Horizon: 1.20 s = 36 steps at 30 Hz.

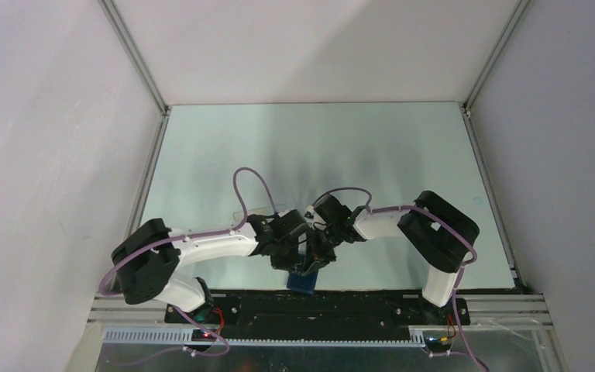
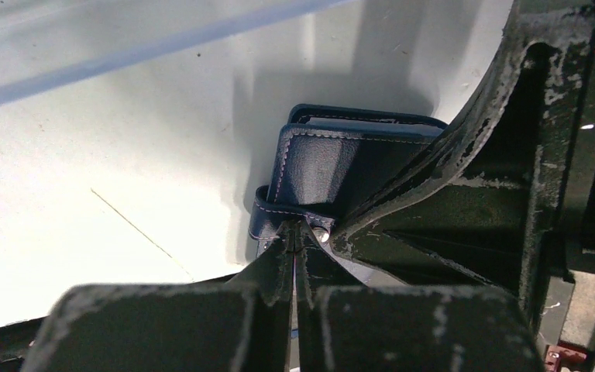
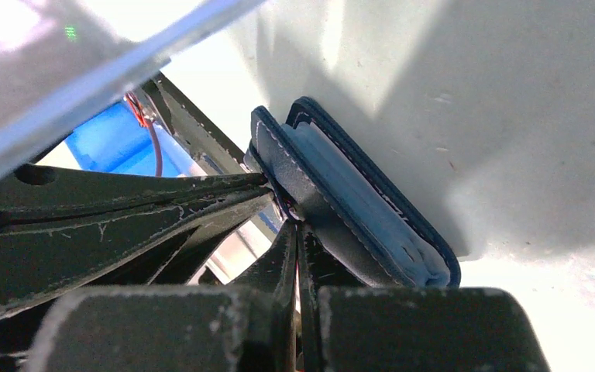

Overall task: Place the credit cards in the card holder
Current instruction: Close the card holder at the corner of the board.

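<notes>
The dark navy card holder (image 1: 304,282) sits folded at the near table edge, between both arms. Its stitched cover and snap tab fill the left wrist view (image 2: 333,155). Its lighter blue inner slots show in the right wrist view (image 3: 356,201). My left gripper (image 2: 300,231) is shut, its tips against the snap tab beside the metal stud. My right gripper (image 3: 296,225) is also shut, its tips touching the holder's lower edge from the other side. From above, the left gripper (image 1: 300,260) and the right gripper (image 1: 321,254) meet over the holder. The credit cards are hidden.
A clear plastic tray (image 1: 254,213) lies just behind the left wrist; its edge crosses the left wrist view (image 2: 163,46) and the right wrist view (image 3: 85,77). The black base rail (image 1: 318,302) runs right in front of the holder. Pale green table (image 1: 318,147) stretches beyond.
</notes>
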Each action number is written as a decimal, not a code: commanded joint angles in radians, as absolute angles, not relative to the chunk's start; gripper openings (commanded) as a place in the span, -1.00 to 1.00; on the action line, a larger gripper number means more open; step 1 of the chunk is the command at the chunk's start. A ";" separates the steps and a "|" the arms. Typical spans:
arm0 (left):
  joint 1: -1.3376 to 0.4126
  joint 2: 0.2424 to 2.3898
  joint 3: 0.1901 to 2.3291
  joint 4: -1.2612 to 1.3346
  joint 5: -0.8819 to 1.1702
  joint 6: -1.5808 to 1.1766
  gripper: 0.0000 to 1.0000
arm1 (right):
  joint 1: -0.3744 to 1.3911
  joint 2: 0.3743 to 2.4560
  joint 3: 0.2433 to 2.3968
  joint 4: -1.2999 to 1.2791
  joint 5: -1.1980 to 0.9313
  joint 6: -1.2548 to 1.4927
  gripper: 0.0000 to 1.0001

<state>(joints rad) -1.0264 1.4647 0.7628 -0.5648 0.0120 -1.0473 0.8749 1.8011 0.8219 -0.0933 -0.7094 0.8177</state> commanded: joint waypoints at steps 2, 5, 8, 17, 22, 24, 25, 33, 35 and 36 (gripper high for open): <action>-1.082 1.577 0.729 -0.423 0.012 -1.127 -1.00 | 0.895 1.842 0.792 -0.266 -0.372 0.764 -1.00; -1.095 1.605 0.731 -0.433 0.010 -1.153 -1.00 | 0.898 1.850 0.792 -0.298 -0.345 0.767 -1.00; -1.104 1.636 0.735 -0.444 0.015 -1.179 -1.00 | 0.901 1.867 0.792 -0.300 -0.343 0.775 -1.00; -1.108 1.649 0.726 -0.459 0.004 -1.206 -1.00 | 0.892 1.853 0.792 -0.250 -0.398 0.781 -0.97; -1.108 1.622 0.730 -0.463 0.004 -1.194 -1.00 | 0.896 1.815 0.792 -0.218 -0.430 0.779 -0.57; -1.107 1.591 0.741 -0.463 -0.032 -1.184 -1.00 | 0.893 1.775 0.792 -0.210 -0.438 0.782 -0.41; -1.106 1.581 0.744 -0.463 -0.045 -1.177 -1.00 | 0.891 1.747 0.792 -0.208 -0.442 0.785 -0.32; -1.107 1.532 0.792 -0.464 -0.057 -1.146 -1.00 | 0.877 1.652 0.792 -0.213 -0.469 0.808 -0.18; -1.106 1.524 0.791 -0.465 -0.059 -1.146 -1.00 | 0.875 1.639 0.792 -0.216 -0.478 0.811 -0.17; -1.105 1.520 0.790 -0.465 -0.061 -1.146 -1.00 | 0.876 1.630 0.792 -0.217 -0.483 0.813 -0.16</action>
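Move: The card holder lies under both my hands at the board's near edge, its strap and snap right at my fingertips. From my left hand its middle is about 2 cm to the right, some 1 cm back and 1 cm lower. From my right hand it is about 1 cm back, neither left nor right, and 1 cm below. The clear tray stands roughly 12 cm ahead of my left hand and 7 cm to its left. With both fingertip pairs still on the strap by the snap, I keep my left fingers shut and press them down barely half a centimetre, then ease up and slip about 1 cm right with the holder. My right hand shifts slightly right, then opens its fingers to not quite halfway and backs off the snap, some 1.5 cm up, and forward and right by about 1 cm each. ##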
